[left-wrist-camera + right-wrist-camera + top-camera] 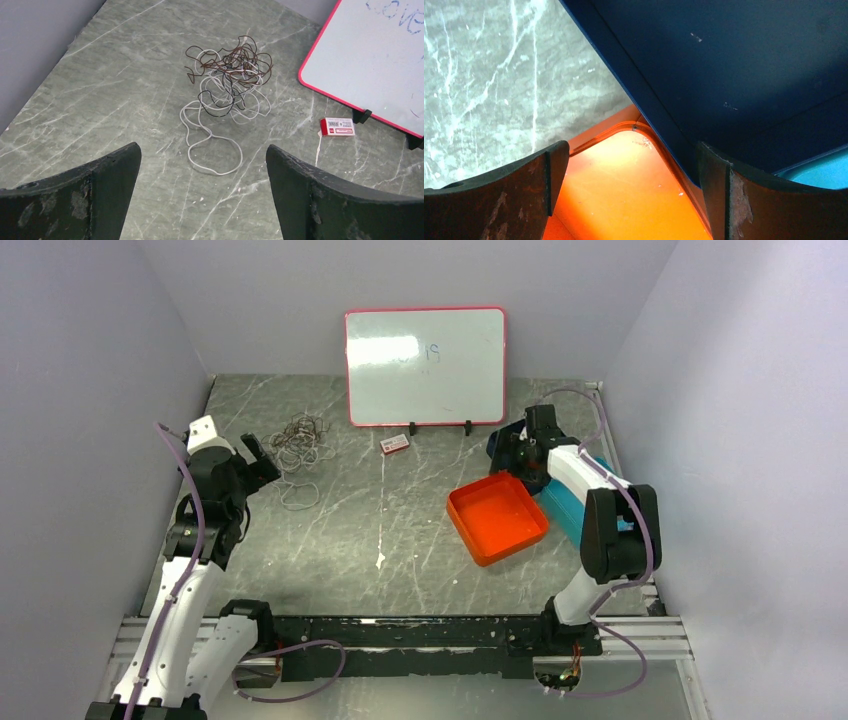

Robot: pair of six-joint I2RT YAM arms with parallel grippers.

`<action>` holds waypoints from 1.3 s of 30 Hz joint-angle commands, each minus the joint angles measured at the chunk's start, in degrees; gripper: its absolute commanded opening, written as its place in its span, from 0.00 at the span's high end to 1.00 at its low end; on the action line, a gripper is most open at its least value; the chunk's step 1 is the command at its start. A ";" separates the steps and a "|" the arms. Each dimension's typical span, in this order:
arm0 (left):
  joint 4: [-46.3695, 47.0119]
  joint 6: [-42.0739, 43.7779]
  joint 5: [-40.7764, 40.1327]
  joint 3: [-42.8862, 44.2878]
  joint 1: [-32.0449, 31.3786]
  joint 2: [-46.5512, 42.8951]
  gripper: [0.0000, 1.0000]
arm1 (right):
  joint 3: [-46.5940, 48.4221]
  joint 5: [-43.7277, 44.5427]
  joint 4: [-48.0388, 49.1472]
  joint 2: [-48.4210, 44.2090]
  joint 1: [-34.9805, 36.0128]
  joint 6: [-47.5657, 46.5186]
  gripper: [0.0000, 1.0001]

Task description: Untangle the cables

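Observation:
The cables lie in one loose tangle of thin brown, black and white wires at the back left of the marble table. In the left wrist view the cables rest on the table ahead of my fingers, and a single white loop trails toward them. My left gripper hovers just short of the tangle, open and empty. My right gripper is open and empty, above the far corner of an orange tray.
The orange tray sits right of centre, with a dark blue tray and a teal tray beside it. A red-framed whiteboard stands at the back. A small red and white box lies in front of it.

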 commanded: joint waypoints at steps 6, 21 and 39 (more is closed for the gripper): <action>1.41 0.11 1.10 1.05 0.67 0.60 0.01 | 2.20 8.93 -2.05 -6.89 1.20 1.39 0.00; 0.37 -0.54 11.47 10.22 0.69 18.47 0.05 | 1.40 10.28 4.90 -21.49 14.32 8.66 0.01; 0.16 8.88 5.19 42.97 2.05 60.50 0.05 | -10.50 6.30 5.74 -27.60 27.28 10.25 0.01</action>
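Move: The cable tangle lies about 18 cm ahead of the left hand, 2 cm to its right and 22 cm below; the small red box is level with the tangle, some 22 cm to its right. From the right hand the tangle is about 49 cm left, 8 cm farther out and 5 cm down. Just under the right hand, the navy tray's middle is 6 cm ahead and 5 cm right, the orange tray's 10 cm back and 3 cm left. Towards the cable tangle the left hand reaches, about 18 cm forward while sinking some 5 cm, its open fingers tipping down nearly 20 degrees, still well above the cables. Meanwhile the right hand comes free of the navy tray's wall, rises about 16 cm, then swings some 14 cm left and draws back over the orange tray's far left corner, sinking again, fingers open and tilting up. ##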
